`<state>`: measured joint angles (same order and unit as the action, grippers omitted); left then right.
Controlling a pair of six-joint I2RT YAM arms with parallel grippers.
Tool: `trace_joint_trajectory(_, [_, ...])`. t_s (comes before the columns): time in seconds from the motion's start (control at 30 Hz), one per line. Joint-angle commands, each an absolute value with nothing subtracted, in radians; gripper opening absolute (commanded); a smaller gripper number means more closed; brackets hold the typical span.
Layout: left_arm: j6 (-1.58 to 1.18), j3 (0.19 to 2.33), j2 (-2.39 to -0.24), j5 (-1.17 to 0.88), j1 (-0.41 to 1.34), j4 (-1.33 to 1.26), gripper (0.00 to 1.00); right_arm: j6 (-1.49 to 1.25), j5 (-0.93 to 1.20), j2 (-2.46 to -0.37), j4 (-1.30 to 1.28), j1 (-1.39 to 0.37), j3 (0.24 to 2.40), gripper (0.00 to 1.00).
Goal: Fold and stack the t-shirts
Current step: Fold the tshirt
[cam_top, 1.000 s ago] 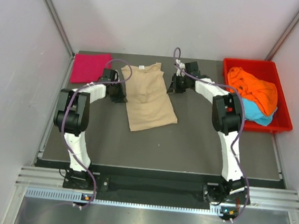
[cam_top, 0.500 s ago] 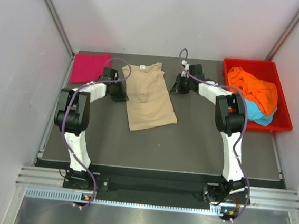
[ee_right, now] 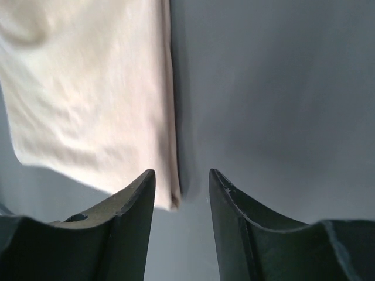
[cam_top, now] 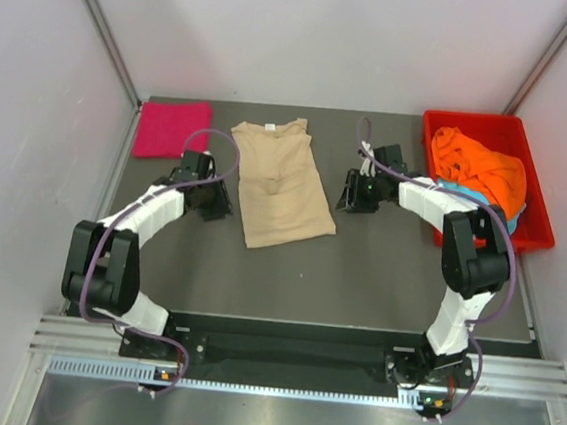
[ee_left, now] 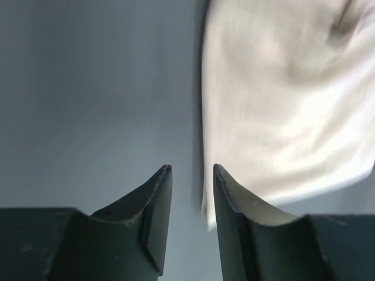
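Note:
The beige t-shirt (cam_top: pixel 280 180) lies flat on the dark table, folded into a long strip with its neck label at the far end. My left gripper (cam_top: pixel 218 204) hovers just off its left edge, open and empty. The left wrist view shows that gripper (ee_left: pixel 190 168) over bare table, with the beige t-shirt (ee_left: pixel 281 105) to its right. My right gripper (cam_top: pixel 351 199) stands open to the right of the shirt. In the right wrist view this gripper (ee_right: pixel 181 171) holds nothing, and the beige t-shirt (ee_right: pixel 94 99) lies to its left. The magenta t-shirt (cam_top: pixel 171 128) lies folded at the far left.
A red tray (cam_top: pixel 537 212) at the far right holds the crumpled orange t-shirt (cam_top: pixel 483 170), with a bit of light blue t-shirt (cam_top: pixel 466 196) under it behind my right arm. White walls close in the grey table (cam_top: pixel 378 272) on three sides.
Both grippers have opened and drawn back toward the near side, away from the beige t-shirt's edges. The right one also moved rightward. The shirt lies as before.

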<state>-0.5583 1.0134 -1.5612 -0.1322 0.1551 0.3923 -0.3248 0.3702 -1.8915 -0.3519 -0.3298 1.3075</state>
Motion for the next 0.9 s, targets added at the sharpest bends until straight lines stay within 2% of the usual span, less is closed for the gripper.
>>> trace_joint_trajectory(0.0, [-0.595,0.857,-1.454,-0.239,0.196,0.382,0.39,-0.284,0.394,-1.801,-0.328,-0.344,1.18,0.43])
trace_joint_trajectory(0.23, [-0.687,0.698,-1.382,-0.302,0.262,0.261,0.41,-0.264,0.509,-1.81,-0.244,-0.351,1.097,0.43])
trace_joint_trajectory(0.7, [-0.689,0.712,-1.492,-0.227,0.305,0.207,0.41,-0.25,0.557,-1.856,-0.198,-0.371,1.083,0.44])
trace_joint_trajectory(0.87, [-0.689,0.716,-1.531,-0.224,0.308,0.199,0.39,-0.259,0.554,-1.861,-0.192,-0.377,1.062,0.39])
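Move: The beige t-shirt lies folded lengthwise between my hands. Its near left corner is about 9 cm back, 6 cm to the right and 6 cm below my left hand. The shirt's middle is some 6 cm ahead and 12 cm right of that hand; the pink shirt is about 17 cm ahead and 12 cm left. From my right hand, the near right corner is about 7 cm back, 2 cm left and 5 cm below, and the shirt's middle 3 cm ahead, 13 cm left. I bring both hands back and down beside the shirt to its two near corners, fingers staying part open. My left hand sweeps back about 10 cm, sinking and drifting right, then eases a little forward and sinks the last bit until its fingers straddle its corner. My right hand goes back about 7 cm and down 4, turning slightly counter-clockwise, to set its fingers either side of the other corner; neither hand pinches yet. ##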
